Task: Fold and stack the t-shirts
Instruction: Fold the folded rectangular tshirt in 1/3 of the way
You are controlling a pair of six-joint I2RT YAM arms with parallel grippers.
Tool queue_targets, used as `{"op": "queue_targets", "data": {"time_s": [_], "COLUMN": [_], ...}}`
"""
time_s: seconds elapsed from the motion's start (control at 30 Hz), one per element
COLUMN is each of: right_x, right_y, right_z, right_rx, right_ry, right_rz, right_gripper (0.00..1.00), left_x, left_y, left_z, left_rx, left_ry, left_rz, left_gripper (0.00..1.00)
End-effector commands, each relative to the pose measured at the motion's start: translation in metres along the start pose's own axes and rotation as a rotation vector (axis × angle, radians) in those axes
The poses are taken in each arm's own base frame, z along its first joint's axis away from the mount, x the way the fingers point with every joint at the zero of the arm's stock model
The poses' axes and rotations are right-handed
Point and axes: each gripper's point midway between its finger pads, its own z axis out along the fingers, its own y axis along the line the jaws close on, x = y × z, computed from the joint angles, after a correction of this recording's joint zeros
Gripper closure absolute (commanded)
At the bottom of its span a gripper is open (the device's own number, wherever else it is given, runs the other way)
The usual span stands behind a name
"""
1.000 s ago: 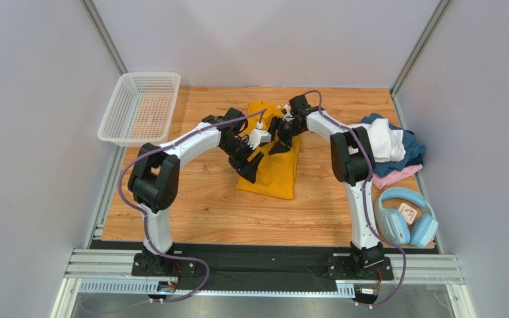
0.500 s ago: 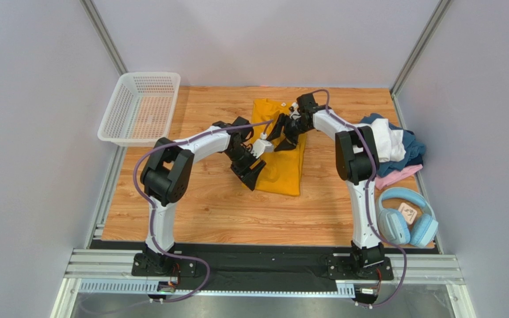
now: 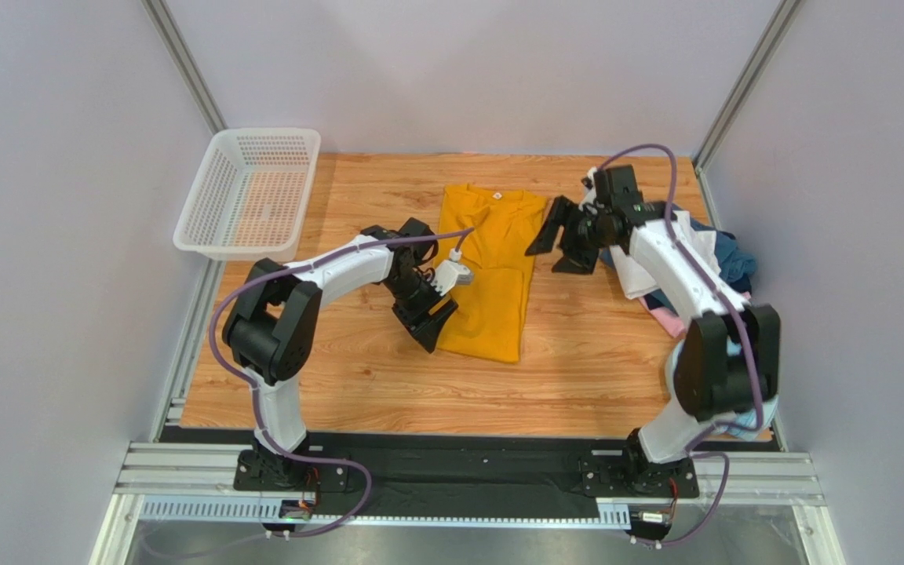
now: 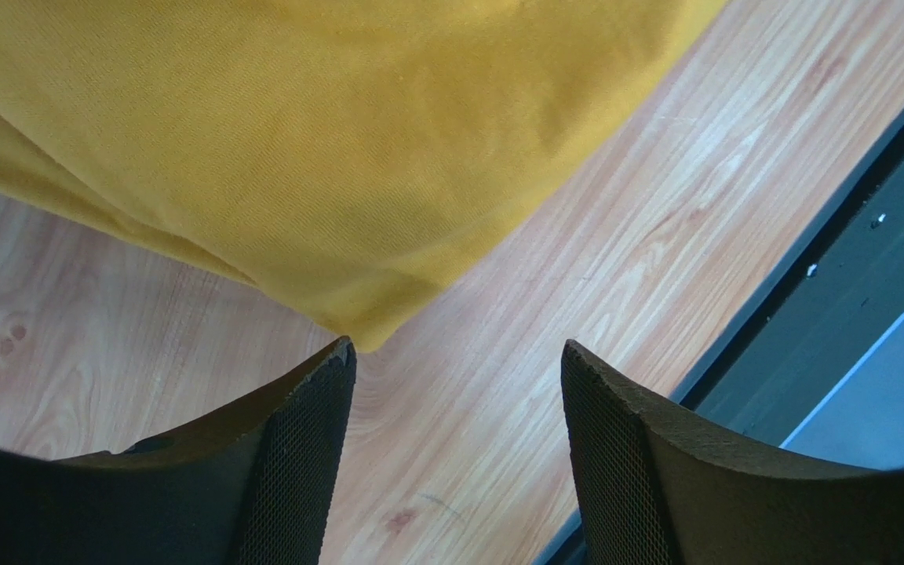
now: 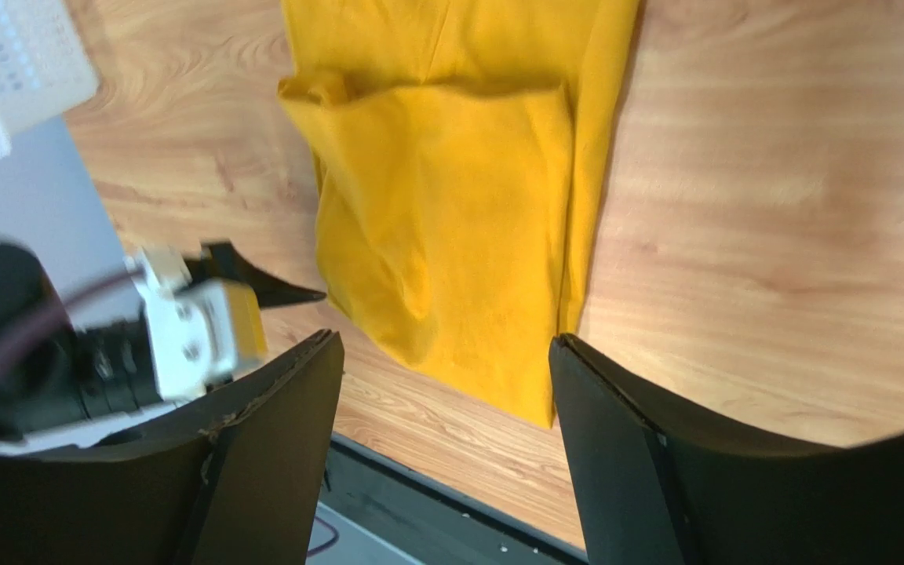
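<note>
The mustard-yellow t-shirt [image 3: 492, 265] lies folded lengthwise into a narrow strip in the middle of the wooden table, collar at the far end. It also shows in the right wrist view [image 5: 457, 212] and the left wrist view [image 4: 304, 141]. My left gripper [image 3: 429, 320] is open and empty, low beside the shirt's near left corner; that corner [image 4: 357, 330] lies just off one fingertip. My right gripper [image 3: 563, 240] is open and empty, raised to the right of the shirt. A pile of white, dark blue and pink t-shirts [image 3: 704, 265] lies at the right edge, partly behind my right arm.
A white mesh basket [image 3: 250, 192] stands at the far left corner of the table. Light-blue headphones [image 3: 763, 406] lie at the near right, partly hidden by my right arm. The table's near edge and black rail [image 4: 822, 271] are close to the left gripper.
My right gripper let go of the shirt and swung right, away from it. My left gripper slid down to the shirt's near left corner. The shirt now lies flat in a narrow strip.
</note>
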Motion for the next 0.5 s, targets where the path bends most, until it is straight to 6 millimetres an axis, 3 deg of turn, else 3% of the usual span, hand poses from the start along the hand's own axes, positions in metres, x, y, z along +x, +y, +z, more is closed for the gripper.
{"op": "queue_targets", "data": {"time_s": [0.0,0.03,0.1,0.2,0.3,0.47], "right_x": [0.096,0.110,0.151,0.186,0.193,0.185], "right_y": [-0.038,-0.032,-0.053,-0.063,-0.068,-0.066], "right_z": [0.005,0.004,0.011,0.020,0.026,0.032], "right_rx": [0.038,0.002,0.024,0.016,0.025,0.022], "right_ry": [0.144,0.163,0.250,0.344,0.361,0.352], "right_rz": [0.027,0.017,0.035,0.033,0.024,0.004], "right_gripper": [0.29,0.29,0.30,0.30,0.32,0.33], "left_x": [-0.011,-0.012,-0.013,-0.014,-0.013,-0.012], "left_y": [-0.012,-0.012,-0.013,-0.015,-0.012,0.001], "left_z": [-0.021,-0.021,-0.020,-0.018,-0.014,-0.007], "left_rx": [-0.004,-0.001,0.010,0.026,0.021,-0.026], "left_ry": [-0.048,-0.049,-0.049,-0.046,-0.035,-0.022], "left_rz": [0.029,0.026,0.015,-0.002,-0.015,-0.025], "left_gripper": [0.29,0.29,0.29,0.29,0.29,0.27]}}
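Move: The shirt's near right corner lies roughly 17 cm back, 4 cm left and 13 cm below the right gripper. The near left corner is about 15 cm left of that corner and some 2 cm farther out. The shirt's neck lies about 11 cm ahead and 7 cm left of the right hand; the white cloth is about level with it, 22 cm to its right. For the left hand, the near right corner is about 16 cm right and 3 cm back. Swing the right gripper back towards your base, about 19 cm, past the shirt's right side towards its near right corner. Start off nearly level, then sink some 12 cm as you go, tipping the wrist about 25 degrees until the fingers no longer lean forward. Keep them open and ease to a stop low over the table just right of that corner. ##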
